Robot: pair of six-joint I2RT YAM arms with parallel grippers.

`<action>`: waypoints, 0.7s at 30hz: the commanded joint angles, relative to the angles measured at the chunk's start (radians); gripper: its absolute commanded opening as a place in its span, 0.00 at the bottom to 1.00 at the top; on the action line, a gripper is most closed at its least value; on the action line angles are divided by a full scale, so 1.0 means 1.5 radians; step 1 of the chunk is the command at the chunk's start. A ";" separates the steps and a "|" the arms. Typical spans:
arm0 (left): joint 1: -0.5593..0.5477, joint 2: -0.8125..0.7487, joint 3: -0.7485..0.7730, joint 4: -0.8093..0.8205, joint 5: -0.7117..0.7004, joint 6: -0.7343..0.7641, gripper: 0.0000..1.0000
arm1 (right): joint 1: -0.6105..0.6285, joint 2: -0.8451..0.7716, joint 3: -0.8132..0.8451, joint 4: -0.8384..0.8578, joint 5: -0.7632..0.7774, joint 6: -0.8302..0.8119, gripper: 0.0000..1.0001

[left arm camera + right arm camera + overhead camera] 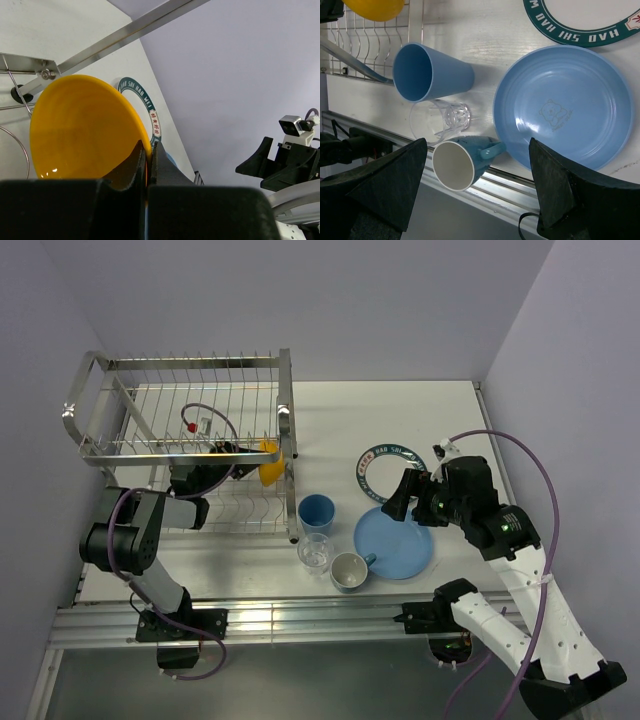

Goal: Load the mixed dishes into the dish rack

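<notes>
The chrome dish rack (180,430) stands at the back left. My left gripper (245,450) (149,145) reaches in under its upper tier and is shut on the rim of the small yellow-orange bowl (269,462) (85,130), held on edge at the rack's right end. My right gripper (412,495) (477,145) hangs open above the table, over the back edge of the blue plate. Beside the mug stand the clear glass (314,552) (442,120) and the blue tumbler (316,511) (427,75). The blue plate (395,542) (565,105) lies flat, with the white plate with a dark patterned rim (390,472) (580,25) behind it.
An aluminium rail (300,620) runs along the near table edge, just in front of the mug. Lilac walls close in the table at the back and on the right. The rack's right end post (290,490) stands close to the tumbler.
</notes>
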 commanded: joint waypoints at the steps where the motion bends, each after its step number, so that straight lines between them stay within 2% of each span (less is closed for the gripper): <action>1: -0.002 0.011 -0.004 0.053 0.003 0.003 0.00 | -0.003 -0.009 0.008 0.004 0.008 0.006 0.90; 5: -0.002 -0.002 0.001 -0.010 -0.006 0.052 0.01 | -0.003 -0.006 0.002 0.011 0.002 0.012 0.89; 7: -0.002 -0.023 0.006 -0.076 -0.023 0.090 0.07 | -0.003 -0.002 -0.003 0.014 0.001 0.014 0.89; 10: -0.002 -0.047 0.018 -0.156 -0.038 0.134 0.27 | -0.002 0.012 -0.005 0.024 -0.003 0.016 0.89; 11: -0.002 -0.052 0.025 -0.170 -0.038 0.142 0.35 | -0.002 0.016 -0.005 0.032 -0.003 0.018 0.89; 14: -0.002 -0.047 0.041 -0.202 -0.038 0.157 0.47 | 0.001 0.033 0.001 0.048 -0.010 0.020 0.89; 21: -0.002 -0.015 0.040 -0.171 -0.032 0.146 0.56 | 0.024 0.075 0.012 0.075 0.012 0.008 0.89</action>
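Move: The left hand grips the yellow bowl by its rim inside the lower rack; the bowl's middle is about 4 cm below the fingers, 2 cm to their right and 1 cm ahead. The rack's right end post is about 7 cm right and 2 cm back of this hand; the blue cup some 13 cm right and 11 cm back. From the open right hand, the blue cup lies about 20 cm left and 6 cm ahead, 17 cm down; the blue plate is about 20 cm beneath, 2 cm left. The left fingers let go of the yellow bowl's rim, opening from shut to about half while the hand rolls some 10 degrees, left side rising. As they open the hand sinks about 3 cm beside the bowl, drifting slightly forward and left. The right hand, wide open and empty, then sets off forward, left and down by roughly 2 cm, towards the blue cup. ##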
